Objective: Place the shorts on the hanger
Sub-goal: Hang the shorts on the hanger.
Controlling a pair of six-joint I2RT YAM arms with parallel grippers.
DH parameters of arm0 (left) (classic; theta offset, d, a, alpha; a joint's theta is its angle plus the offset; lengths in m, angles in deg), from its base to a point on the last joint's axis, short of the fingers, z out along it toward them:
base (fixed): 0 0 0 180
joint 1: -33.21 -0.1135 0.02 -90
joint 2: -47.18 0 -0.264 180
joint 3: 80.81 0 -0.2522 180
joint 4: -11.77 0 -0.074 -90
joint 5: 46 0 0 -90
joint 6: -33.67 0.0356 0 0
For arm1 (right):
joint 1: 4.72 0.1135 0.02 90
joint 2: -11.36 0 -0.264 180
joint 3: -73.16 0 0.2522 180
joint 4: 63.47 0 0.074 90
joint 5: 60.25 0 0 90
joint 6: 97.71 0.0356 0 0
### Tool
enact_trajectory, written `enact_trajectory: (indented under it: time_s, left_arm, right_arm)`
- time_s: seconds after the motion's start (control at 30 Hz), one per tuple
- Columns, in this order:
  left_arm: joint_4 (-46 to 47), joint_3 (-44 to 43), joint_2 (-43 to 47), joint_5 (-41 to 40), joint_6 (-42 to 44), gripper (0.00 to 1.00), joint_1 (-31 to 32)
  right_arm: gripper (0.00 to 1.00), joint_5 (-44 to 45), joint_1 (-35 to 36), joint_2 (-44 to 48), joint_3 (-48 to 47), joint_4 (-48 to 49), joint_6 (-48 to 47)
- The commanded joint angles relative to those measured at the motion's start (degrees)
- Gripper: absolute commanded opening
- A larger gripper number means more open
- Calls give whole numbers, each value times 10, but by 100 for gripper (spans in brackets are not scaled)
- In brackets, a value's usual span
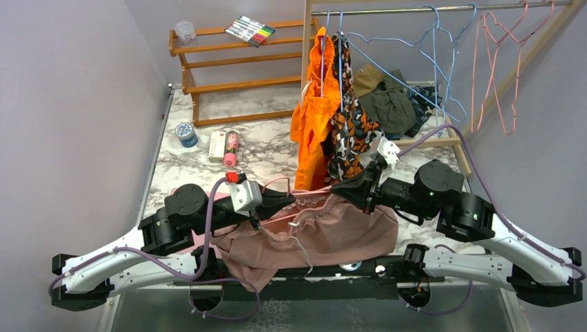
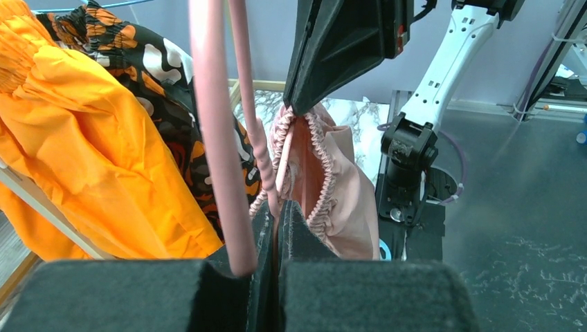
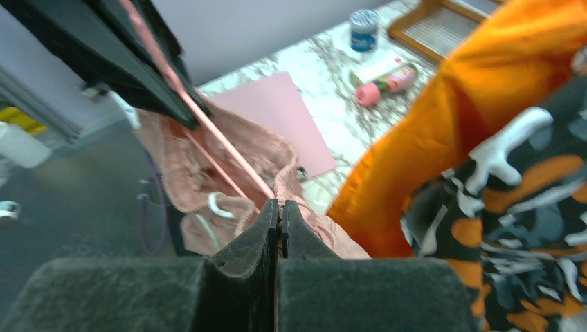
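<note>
The dusty-pink shorts (image 1: pixel 332 235) hang by their gathered waistband between my two grippers, high over the table's near edge, with the white drawstring dangling. The thin pink hanger (image 1: pixel 311 193) runs along the waistband from one gripper to the other. My left gripper (image 2: pixel 278 207) is shut on the hanger (image 2: pixel 214 124) at its twisted neck, right beside the shorts (image 2: pixel 339 194). My right gripper (image 3: pixel 280 206) is shut on the waistband of the shorts (image 3: pixel 187 173), and the hanger's wire (image 3: pixel 208 117) ends at its tips.
Just behind the grippers, an orange garment (image 1: pixel 311 124) and a camouflage one (image 1: pixel 353 124) hang from the rail. Light-blue hangers (image 1: pixel 443 62) and pink ones (image 1: pixel 498 62) hang further right. A wooden shelf (image 1: pixel 228 66), a tin (image 1: pixel 185 133) and a pink bottle (image 1: pixel 230 149) stand back left.
</note>
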Motion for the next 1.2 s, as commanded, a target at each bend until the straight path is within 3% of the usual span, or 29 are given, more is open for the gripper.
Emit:
enact_trajectory:
  time_s: [0.0,0.17,0.33,0.8,0.83,0.9,0.97,1.17]
  left_arm:
    - [40,-21,-17,20,-3,0,-2]
    - [45,-47,-47,56,1,0,-2]
    - [49,-51,-42,96,-6,0,-2]
    - [32,-41,1,58,-1,0,-1]
    - [33,-40,1,60,-1,0,-1]
    - [37,-38,-2,66,-1,0,-1]
    - [41,-40,-9,79,-2,0,-1]
    - [29,-63,-47,143,-9,0,-2]
  right_arm:
    - [1,-106,2,-20,-43,87,24]
    - [1,-147,2,-64,-91,127,22]
    - [1,-40,2,-76,-73,112,18]
    - [1,-31,2,-1,-45,20,21]
    - [4,-36,2,2,-44,11,23]
    - [28,-37,2,4,-50,-5,27]
    - [43,-38,2,3,-62,-12,24]
    - [53,-112,2,-17,-119,-18,-27]
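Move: At the pinch, the right hand already grips the pink shorts' waistband, with the pink hanger's right end roughly 2 cm nearer the base and 3 cm below it. The orange shorts hang some 17 cm ahead of that hand and 5 cm to its left; the camouflage shorts are 16 cm ahead and 4 cm to its right. From the left hand, still gripping the hanger by its neck, that end lies about 12 cm to the right, 1 cm ahead and 3 cm below. Hauling the pinched waistband about 6 cm up and 4 cm left towards the left hand, the right hand tips its left side up nearly 10 degrees, then draws back right some 4 cm at that height and opens to let go. The left keeps hold of the hanger, dipping right about 2 cm, then rising and easing back towards the base, ending slightly right again. ##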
